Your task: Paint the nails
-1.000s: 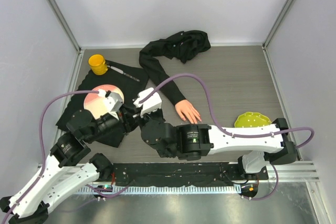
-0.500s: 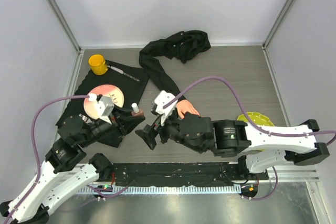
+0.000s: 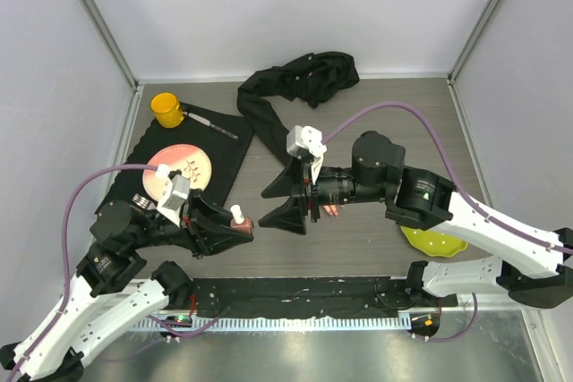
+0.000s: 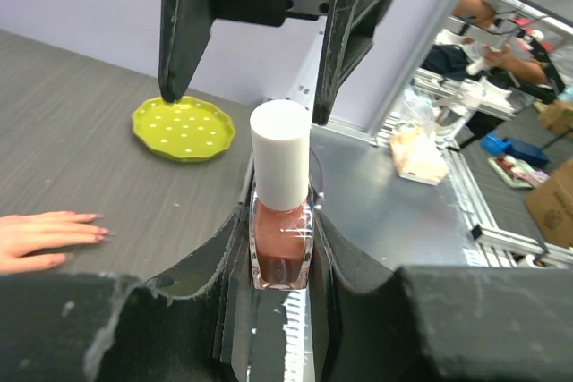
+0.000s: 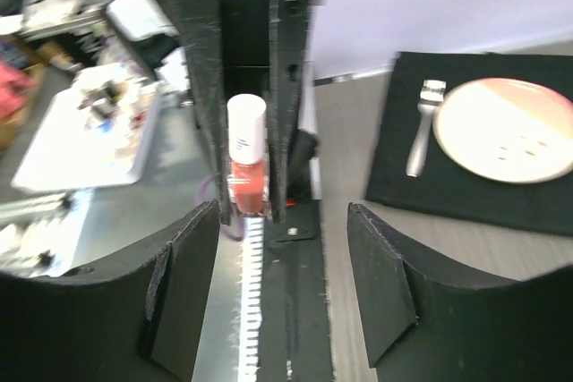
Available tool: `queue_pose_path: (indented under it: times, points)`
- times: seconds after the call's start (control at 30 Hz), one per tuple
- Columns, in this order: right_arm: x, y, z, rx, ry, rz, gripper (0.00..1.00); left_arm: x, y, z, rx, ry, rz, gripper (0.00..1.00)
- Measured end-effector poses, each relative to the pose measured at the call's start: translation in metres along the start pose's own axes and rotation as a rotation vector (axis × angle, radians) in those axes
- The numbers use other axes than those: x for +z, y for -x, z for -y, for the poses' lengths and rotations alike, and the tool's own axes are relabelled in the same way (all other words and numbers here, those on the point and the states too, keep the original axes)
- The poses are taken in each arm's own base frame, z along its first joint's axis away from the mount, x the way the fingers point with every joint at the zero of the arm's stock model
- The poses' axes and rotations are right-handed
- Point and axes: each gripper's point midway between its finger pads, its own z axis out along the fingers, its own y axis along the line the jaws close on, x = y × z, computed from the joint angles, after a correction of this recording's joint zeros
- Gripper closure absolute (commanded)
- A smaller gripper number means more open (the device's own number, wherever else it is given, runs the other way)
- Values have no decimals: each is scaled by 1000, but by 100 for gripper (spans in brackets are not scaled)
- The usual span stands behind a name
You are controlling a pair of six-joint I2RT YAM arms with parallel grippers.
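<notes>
My left gripper is shut on the glass body of a reddish polish bottle with a white cap, held upright. In the top view the bottle hangs over the table top. My right gripper faces it from the right, open and apart from it; the right wrist view shows the bottle ahead of those open fingers. The mannequin hand lies flat, its pinkish nails showing. Its black sleeve runs back. In the top view my right gripper covers most of the hand.
A black mat carries a pink plate, a fork and a dark pen, with a yellow cup at its far corner. A green plate lies under my right arm. A black cloth heap sits at the back.
My left gripper carried the bottle toward the near edge. My right gripper let go near the bottle, opened, drew back to the right and now faces it.
</notes>
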Motion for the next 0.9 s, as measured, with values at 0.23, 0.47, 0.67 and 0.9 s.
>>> queue_pose_path:
  times: [0.23,0.47,0.67,0.9]
  points:
    - [17,-6,-21,40,200,-28,38,1,-2,12,-22,-68,-19,100]
    - [32,-1,-28,66,289,-31,48,2,-1,15,-20,-94,-25,100]
    - [35,3,-32,70,330,-19,61,2,-2,17,-18,-103,-28,100]
    - [37,8,-35,75,362,-9,70,2,-2,16,-13,-104,-30,100]
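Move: The bottle's white cap stands about 5 cm to the right hand's left, 2 cm back and 1 cm above it; the polish bottle under it is 5 cm left, 2 cm back and 2 cm below. From the left hand, which already grips that bottle upright, the cap is some 3 cm above and 1 cm to the right. The model hand lies roughly 15 cm ahead of the right hand, 12 cm right and 30 cm below. The white cap is closed in on by the right hand, which goes about 4 cm left and 3 cm back, rising a little late on, and swings some 20 degrees counter-clockwise while its spread fingers narrow to about half their gap around the cap's lower part. The left hand keeps its grip on the bottle, easing back about 1.5 cm and turning slightly clockwise, then holding still. ##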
